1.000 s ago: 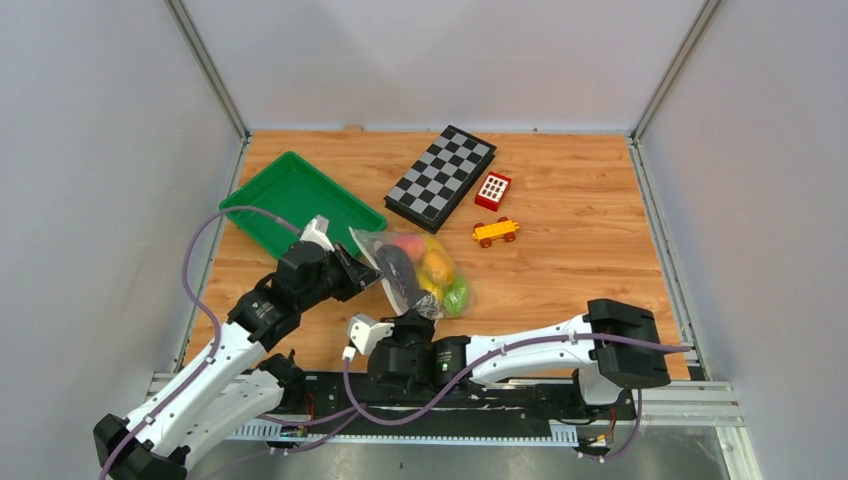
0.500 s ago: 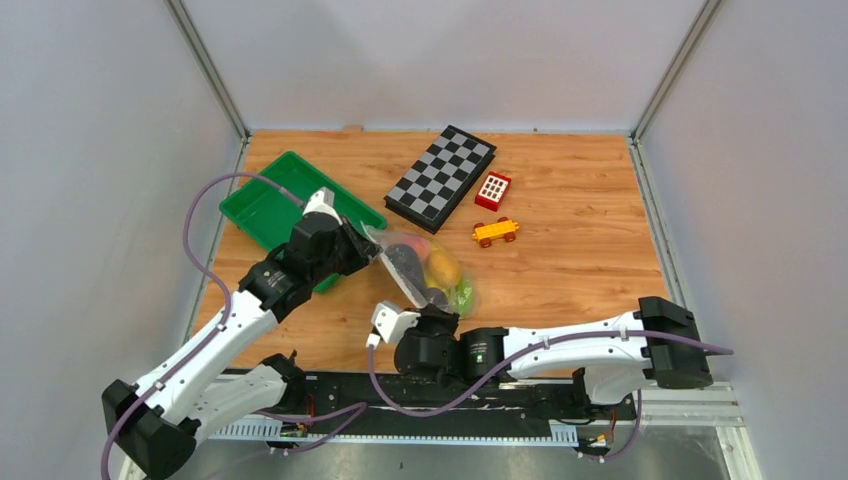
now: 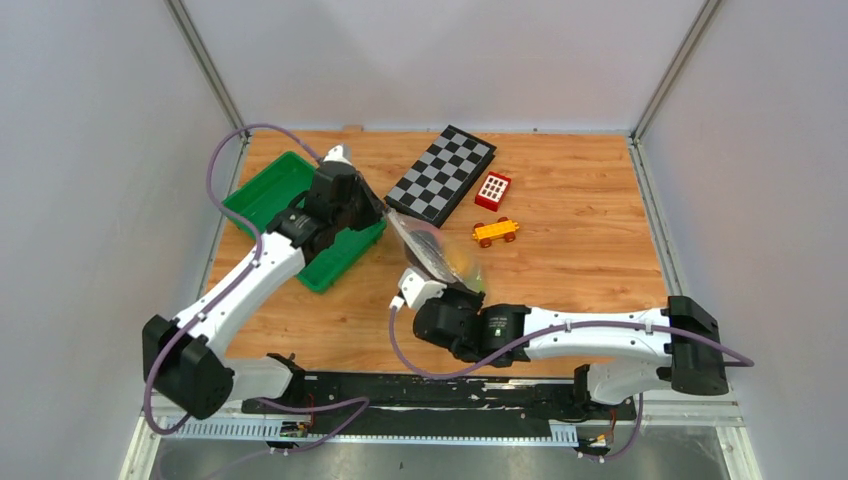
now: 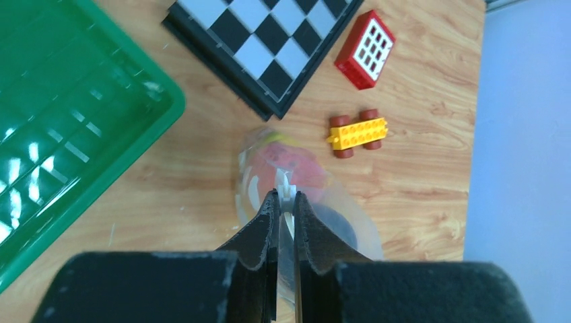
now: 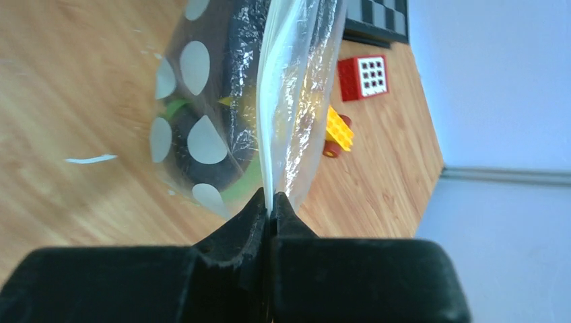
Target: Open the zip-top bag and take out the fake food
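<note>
The zip-top bag, clear with white dots, hangs stretched between my two grippers over the middle of the table. My left gripper is shut on the white tab at the bag's zip strip. My right gripper is shut on the bag's opposite edge. The fake food is inside the bag. In the left wrist view I see a pink-red piece and a dark piece. The right wrist view shows a dark eggplant, a green piece and a bit of yellow.
A green tray lies at the left, partly under my left arm. A folded chessboard sits at the back. A red block with white squares and a yellow toy car lie just right of the bag.
My right gripper has shut on the bag's near edge. Both arms have moved away from the near edge, carrying the bag toward the table's middle and pulling it taut.
</note>
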You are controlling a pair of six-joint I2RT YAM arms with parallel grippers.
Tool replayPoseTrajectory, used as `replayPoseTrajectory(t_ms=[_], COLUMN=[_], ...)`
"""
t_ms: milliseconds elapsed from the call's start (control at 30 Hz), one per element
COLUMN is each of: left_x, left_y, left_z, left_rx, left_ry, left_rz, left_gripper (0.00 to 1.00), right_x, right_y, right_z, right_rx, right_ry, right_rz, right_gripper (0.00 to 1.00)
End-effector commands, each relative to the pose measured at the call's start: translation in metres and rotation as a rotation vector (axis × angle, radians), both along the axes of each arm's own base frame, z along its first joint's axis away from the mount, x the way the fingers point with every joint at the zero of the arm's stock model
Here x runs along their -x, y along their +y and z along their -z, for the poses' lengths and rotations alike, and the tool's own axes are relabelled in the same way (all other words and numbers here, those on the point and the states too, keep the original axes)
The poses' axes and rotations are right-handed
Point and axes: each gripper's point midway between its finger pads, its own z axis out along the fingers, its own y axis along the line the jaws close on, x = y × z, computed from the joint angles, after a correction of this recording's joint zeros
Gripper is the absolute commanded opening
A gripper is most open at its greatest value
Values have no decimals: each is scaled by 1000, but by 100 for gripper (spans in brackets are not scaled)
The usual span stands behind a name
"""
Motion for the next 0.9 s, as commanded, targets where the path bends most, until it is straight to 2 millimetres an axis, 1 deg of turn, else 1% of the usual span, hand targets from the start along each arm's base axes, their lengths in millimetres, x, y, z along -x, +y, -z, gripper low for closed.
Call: replayPoseTrajectory(t_ms=[0, 100, 167, 200, 267, 333, 367, 400, 467, 567, 633, 700, 800, 867], left_x=[-43, -56, -58, -57, -52, -43, -39, -33, -22, -8, 1, 8, 19, 24], left_y=[-17, -34, -47, -52, -61, -64, -64, -64, -60, -50, -46, -42, -42, -41], left_z=[-47, -61, -64, -65, -57, -51, -47, -44, -35, -33, -33, -34, -37, -37], left_rx=[14, 32, 53, 61, 73, 82, 88, 92, 85, 69, 68, 67, 66, 60], left_ry=[-144, -163, -162, -159, -130, -111, -103, -95, -75, -81, -83, -86, -93, -92], left_rz=[63, 127, 188, 222, 281, 319, 331, 340, 350, 334, 325, 319, 322, 321], left_gripper=[0, 0, 0, 0, 0, 0, 0, 0, 0, 0, 0, 0, 1, 1], right_x=[-26, -36, -37, -36, -30, -24, -21, -18, -11, -7, -7, -11, -16, -18], right_y=[-44, -55, -54, -51, -45, -37, -33, -29, -19, -3, 6, 13, 23, 31], right_z=[-20, -33, -39, -41, -42, -46, -49, -53, -65, -84, -92, -98, -96, -91], right_rx=[59, 57, 35, 16, -28, -93, -131, -170, -258, -407, -460, -483, -466, -460], right_ry=[-69, -96, -90, -73, -18, 39, 62, 84, 127, 151, 146, 132, 128, 137], right_rz=[156, 214, 213, 201, 176, 153, 143, 132, 95, 53, 26, 30, 52, 57], right_gripper=[0, 0, 0, 2, 15, 36, 45, 52, 64, 71, 78, 80, 81, 81])
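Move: The bag's zip edge is stretched between the closed fingers of both hands, its food-filled body about 7 cm back, 9 cm right and 12 cm below the left hand. From the right hand that body is about 7 cm ahead, 7 cm left and 8 cm below; the yellow toy car stands roughly 21 cm ahead, 8 cm right and 16 cm below. The chessboard's middle is about 20 cm ahead, 12 cm right and 21 cm below the left hand. Both hands swing forward-right about 5 cm, then left pulls back, still pinching, as right releases the bag, rising. ##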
